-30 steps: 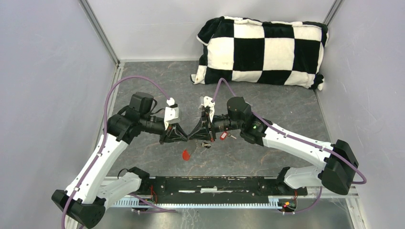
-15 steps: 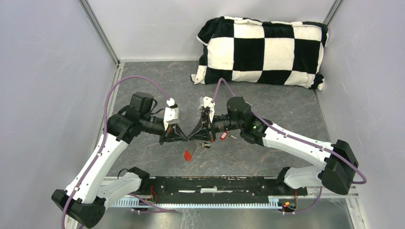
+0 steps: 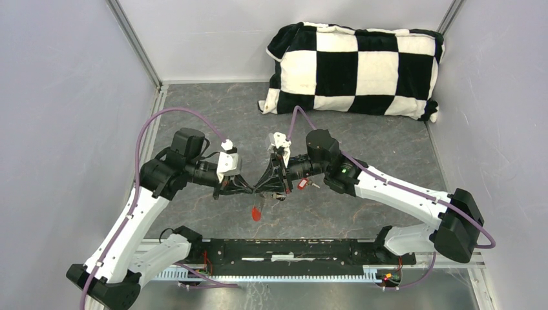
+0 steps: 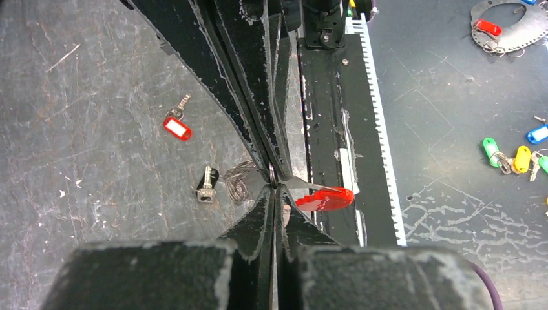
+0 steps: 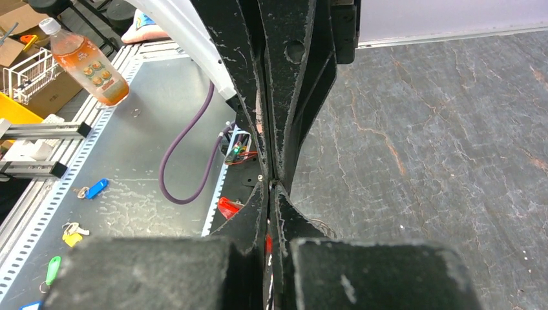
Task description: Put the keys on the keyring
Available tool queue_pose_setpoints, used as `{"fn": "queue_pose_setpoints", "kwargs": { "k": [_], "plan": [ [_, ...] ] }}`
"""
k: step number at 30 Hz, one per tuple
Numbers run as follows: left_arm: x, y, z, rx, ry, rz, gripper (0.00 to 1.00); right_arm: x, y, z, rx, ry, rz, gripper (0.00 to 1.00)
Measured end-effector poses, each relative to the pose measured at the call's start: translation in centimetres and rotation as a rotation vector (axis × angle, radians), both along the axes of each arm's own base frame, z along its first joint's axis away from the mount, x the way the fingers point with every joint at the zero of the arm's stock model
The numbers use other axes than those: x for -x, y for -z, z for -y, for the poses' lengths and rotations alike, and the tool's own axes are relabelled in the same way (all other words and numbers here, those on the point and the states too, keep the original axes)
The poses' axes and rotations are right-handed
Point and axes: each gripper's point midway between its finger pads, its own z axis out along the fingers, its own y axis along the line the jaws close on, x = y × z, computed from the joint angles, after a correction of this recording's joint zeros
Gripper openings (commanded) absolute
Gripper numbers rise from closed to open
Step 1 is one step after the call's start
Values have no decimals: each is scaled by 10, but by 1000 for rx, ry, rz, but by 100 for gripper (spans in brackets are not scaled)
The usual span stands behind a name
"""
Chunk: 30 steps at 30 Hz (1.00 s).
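My two grippers meet tip to tip above the table's middle. The left gripper (image 3: 252, 187) (image 4: 275, 188) is shut on a thin silver ring of the keyring (image 4: 272, 174). My right gripper (image 3: 262, 186) (image 5: 272, 183) is shut on the same ring from the opposite side. The keyring's red oval fob (image 3: 257, 212) (image 4: 325, 198) (image 5: 227, 206) dangles below the tips, and more silver rings (image 4: 238, 187) hang beside them. The keys lie loose on the table: a red-headed key (image 4: 176, 127) (image 3: 302, 184) and a dark-headed key (image 4: 207, 185) (image 3: 279, 196).
A black-and-white checked pillow (image 3: 354, 68) lies at the back right. A black rail (image 3: 291, 248) runs along the near edge between the arm bases. Off the table lie several coloured key tags (image 4: 510, 155) and a drink bottle (image 5: 87, 61).
My left gripper has closed onto the ring, and its arm has shifted slightly left. The hanging fob has swung a little to the right. The right arm has stayed put.
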Motion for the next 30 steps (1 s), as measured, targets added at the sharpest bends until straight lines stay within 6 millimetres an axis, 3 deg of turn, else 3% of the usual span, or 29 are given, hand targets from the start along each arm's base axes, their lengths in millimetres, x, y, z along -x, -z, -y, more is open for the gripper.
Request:
{"fn": "queue_pose_setpoints", "kwargs": {
  "k": [6,18,22,26,28,30],
  "plan": [
    [1,0,0,5,16,38,2,5,-1,0,-2,-30,2,18],
    [-15,13,-4,-27,-38,113,2,23,6,5,34,-111,-12,30],
    [-17,8,-4,-15,-42,144,2,15,9,4,57,-69,0,45],
    [-20,14,-5,-26,-58,155,2,-9,18,4,112,79,28,59],
    [-22,25,-8,-51,-72,139,9,-20,24,6,138,148,41,72],
    [-25,40,-11,-90,-87,118,26,-30,34,12,162,220,57,76]
  ]
}}
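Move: The keyring is held edge-on between the two sets of shut fingertips, its middle about 3 cm back of the left hand point and 2 cm lower, its red part towards the bases. The black key lies on the table some 3 cm ahead of the left hand, 6 cm to its right and 26 cm below; the red-tagged key is about 7 cm ahead and 15 cm right, equally low. From the right hand, the keyring's middle is 3 cm back, 1 cm left and 2 cm down. The keyring comes free of both grippers. The right fingers open from shut to about two-thirds wide as that hand eases 2 cm back, then sweeps some 5 cm forward while sinking about 3 cm and swinging 20 degrees clockwise, fingers dipping. The left fingers stay practically shut; that hand sinks about 4 cm and goes 2 to 3 cm forward, away from the keyring. ##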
